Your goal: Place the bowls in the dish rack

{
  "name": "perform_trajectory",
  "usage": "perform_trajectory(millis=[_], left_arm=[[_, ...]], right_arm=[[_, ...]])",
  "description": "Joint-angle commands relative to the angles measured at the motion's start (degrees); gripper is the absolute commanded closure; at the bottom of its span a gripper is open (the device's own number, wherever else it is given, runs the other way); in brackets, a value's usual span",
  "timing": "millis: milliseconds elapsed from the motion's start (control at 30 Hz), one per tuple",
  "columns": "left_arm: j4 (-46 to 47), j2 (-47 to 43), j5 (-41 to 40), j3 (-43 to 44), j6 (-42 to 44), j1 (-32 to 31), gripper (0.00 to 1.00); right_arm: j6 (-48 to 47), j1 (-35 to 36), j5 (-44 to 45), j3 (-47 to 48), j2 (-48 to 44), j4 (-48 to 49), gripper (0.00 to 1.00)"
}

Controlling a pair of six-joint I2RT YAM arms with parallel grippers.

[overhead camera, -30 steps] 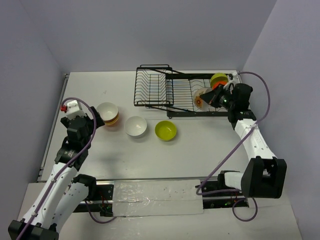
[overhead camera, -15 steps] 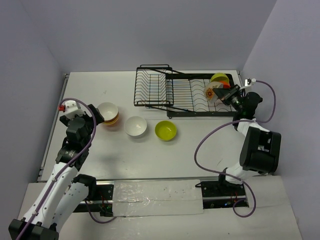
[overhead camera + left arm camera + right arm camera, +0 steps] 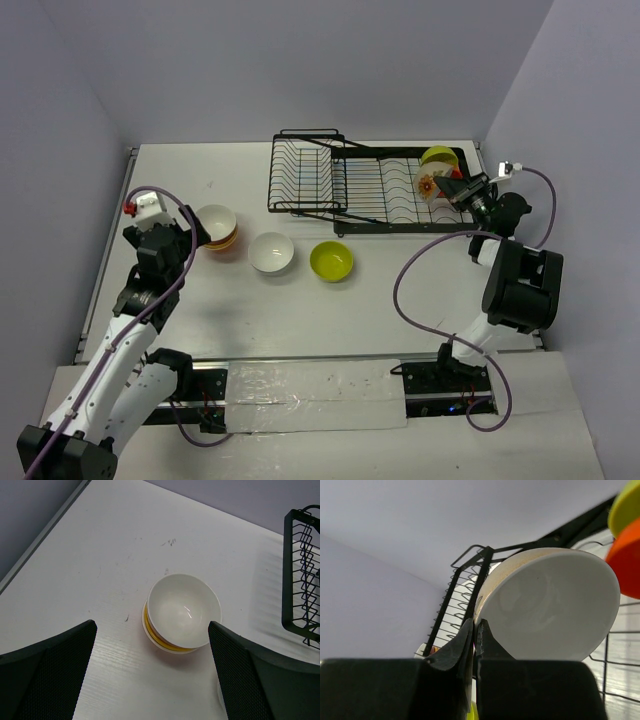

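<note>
The black wire dish rack [image 3: 345, 185] stands at the back of the table, and a lime-green bowl and an orange bowl sit on edge at its right end. My right gripper [image 3: 452, 188] is shut on the rim of a white bowl [image 3: 430, 186], held on edge over the rack's right part. In the right wrist view this bowl [image 3: 555, 605] takes up the middle and right of the frame, its rim pinched in the right gripper [image 3: 476, 625]. My left gripper [image 3: 192, 236] is open just short of a stack of bowls [image 3: 216, 227]. In the left wrist view the stack [image 3: 182, 612] lies ahead of the left gripper [image 3: 151, 630].
A white bowl [image 3: 271, 253] and a lime-green bowl [image 3: 331, 261] sit on the table in front of the rack. The rack's taller ribbed section [image 3: 300, 580] shows at the right of the left wrist view. Grey walls close in behind and on both sides.
The right arm has swung out to the right and carried the white bowl rightward over the rack, nearer the lime-green bowl. The left gripper has barely shifted.
</note>
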Motion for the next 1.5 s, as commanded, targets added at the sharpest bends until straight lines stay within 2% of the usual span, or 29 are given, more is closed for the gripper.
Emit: perform_trajectory(millis=[0,367,700,1167,1467], left_arm=[[-0.1,-0.3,1.0,2.9,1.2,-0.1,0.01],[-2.2,-1.0,0.0,3.1,-0.9,-0.1,0.01],[-3.6,0.0,-0.1,3.7,-1.2,-0.1,0.01],[-3.3,3.3,0.1,5.5,-0.1,-0.1,0.01],[-2.6,5.5,0.3,6.8,0.6,-0.2,0.01]], right_arm=[[2.3,-1.3,-1.6,-0.6,1.6,10.4,1.00],[6.1,-2.9,-3.0,1.7,10.5,18.4,1.00],[8.8,-3.4,-2.9,3.5,13.9,21.8,1.00],[10.6,-4.0,-2.2,5.8,18.1,22.1,1.00],[10.7,-4.5,0.9,3.0,18.1,21.2,1.00]])
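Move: The white patterned bowl, already pinched by its rim in the right hand, is bound for the rack slot in front of the orange bowl, some 10 cm below that hand, 3 cm ahead and level with it sideways. From the same hand, the orange bowl stands about 8 cm ahead, 2 cm right and 10 cm down; the racked lime bowl, 13 cm ahead, straight on and 10 cm down. From the left hand, the slot lies roughly 16 cm ahead, 68 cm right and 10 cm lower. The white patterned bowl is lowered by the right hand into the rack just in front of the orange bowl, about 7 cm down, most of it early on; while sinking and then near the bottom, the hand also eases a few centimetres right and forward. The wrist tilts some 10 degrees, left side rising and fingers tipping down, and the fingers keep their pinch on the rim. ##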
